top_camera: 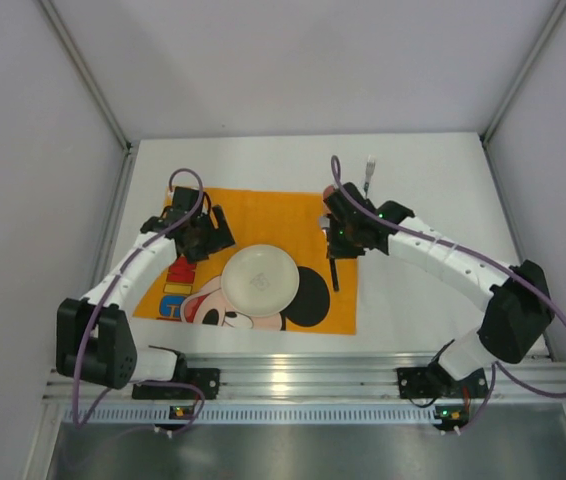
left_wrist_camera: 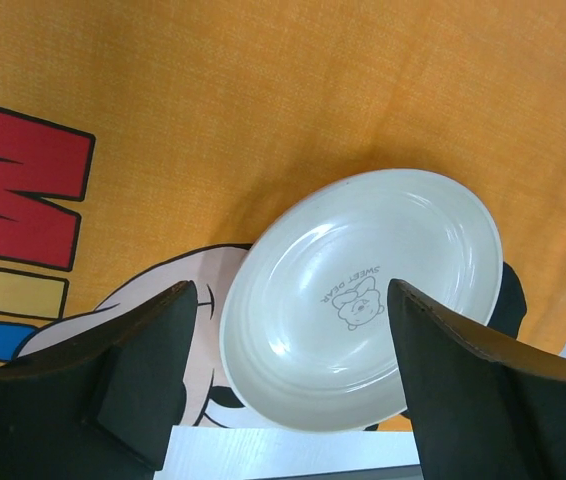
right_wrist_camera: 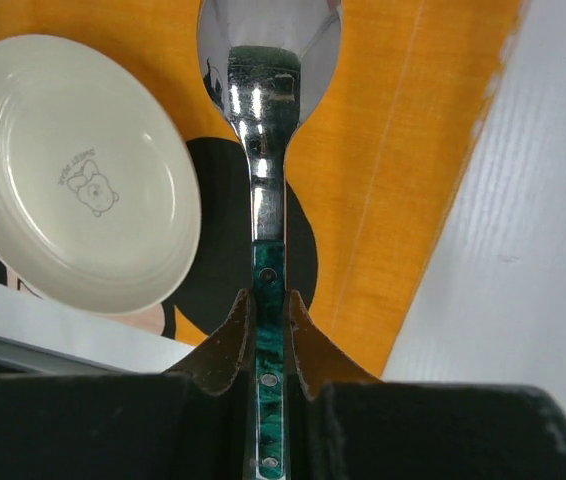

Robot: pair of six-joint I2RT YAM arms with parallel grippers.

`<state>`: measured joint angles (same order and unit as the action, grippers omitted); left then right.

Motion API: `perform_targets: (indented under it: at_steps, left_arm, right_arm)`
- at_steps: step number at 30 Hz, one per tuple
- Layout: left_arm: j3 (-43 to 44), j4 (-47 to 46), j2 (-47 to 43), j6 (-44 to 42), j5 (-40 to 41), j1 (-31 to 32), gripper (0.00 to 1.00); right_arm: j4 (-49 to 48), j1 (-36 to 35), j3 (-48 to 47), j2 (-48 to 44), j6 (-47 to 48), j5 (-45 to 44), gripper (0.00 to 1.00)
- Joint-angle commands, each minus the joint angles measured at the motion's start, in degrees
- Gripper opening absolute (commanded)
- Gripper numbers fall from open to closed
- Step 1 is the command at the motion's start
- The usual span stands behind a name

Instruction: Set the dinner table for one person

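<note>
A white plate with a small bear print lies in the middle of the orange cartoon-mouse placemat on the white dinner table. My left gripper hovers over the mat's far left part, open and empty; in the left wrist view the plate shows beyond its spread fingers. My right gripper is shut on the green handle of a steel spoon. It holds the spoon over the mat's right edge, to the right of the plate.
A silvery utensil lies on the table behind the right gripper, past the mat's far right corner. A ribbed aluminium rail runs along the near edge. Grey walls close the table on three sides.
</note>
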<state>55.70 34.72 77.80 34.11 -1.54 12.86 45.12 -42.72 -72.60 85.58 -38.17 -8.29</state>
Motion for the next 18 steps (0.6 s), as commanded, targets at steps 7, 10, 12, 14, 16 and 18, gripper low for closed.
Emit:
perform_targets:
  at_steps: [7, 10, 12, 14, 16, 18]
  left_arm:
    - [-0.6, 2.7, -6.5, -1.6, 4.6, 0.0, 0.83]
    - [-0.9, 3.1, -6.8, -1.5, 4.7, 0.0, 0.82]
    - [-1.4, 3.1, -7.1, -1.4, 4.7, 0.0, 0.82]
    - [-1.6, 2.9, -7.6, -1.4, 4.8, 0.0, 0.82]
    - [-1.8, 3.0, -7.8, -1.3, 4.9, 0.0, 0.82]
    - [-1.8, 3.3, -8.0, -1.3, 5.2, 0.0, 0.82]
  right_arm:
    - [-8.3, -2.9, 0.5, 6.1, -5.7, 6.5, 0.0]
    - [-8.3, -2.8, 1.4, 8.5, -7.0, 6.8, 0.0]
    - [-8.2, -2.9, 2.0, 9.5, -7.6, 6.1, 0.0]
    - [-8.1, -2.9, 2.3, 10.7, -8.1, 5.1, 0.0]
    - [-7.5, -2.9, 2.7, 11.5, -9.6, 2.9, 0.0]
    - [-6.9, -2.9, 3.1, 12.2, -10.6, 2.7, 0.0]
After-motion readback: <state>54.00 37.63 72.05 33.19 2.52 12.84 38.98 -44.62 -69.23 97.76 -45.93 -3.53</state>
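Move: Just right of the plate, on the placemat's black ear, lies the free spot for the spoon: about 3 cm left of the right hand, 2 cm back and 13 cm below. The plate's middle is some 15 cm left and 2 cm back, the cup 12 cm ahead and 2 cm right, the fork roughly 20 cm ahead and 8 cm right. From the left hand that spot lies about 22 cm right, 6 cm back, 10 cm below. Lowering the still-pinched spoon towards the mat beside the plate, the right hand first slides about 4 cm left while barely sinking, then goes steeply down, some 8 cm in all, easing slightly back and right as its fingers tip about 10 degrees steeper. The empty left hand, open throughout, rises a little, then dips as it drifts a couple of centimetres left and back, away from the plate. ##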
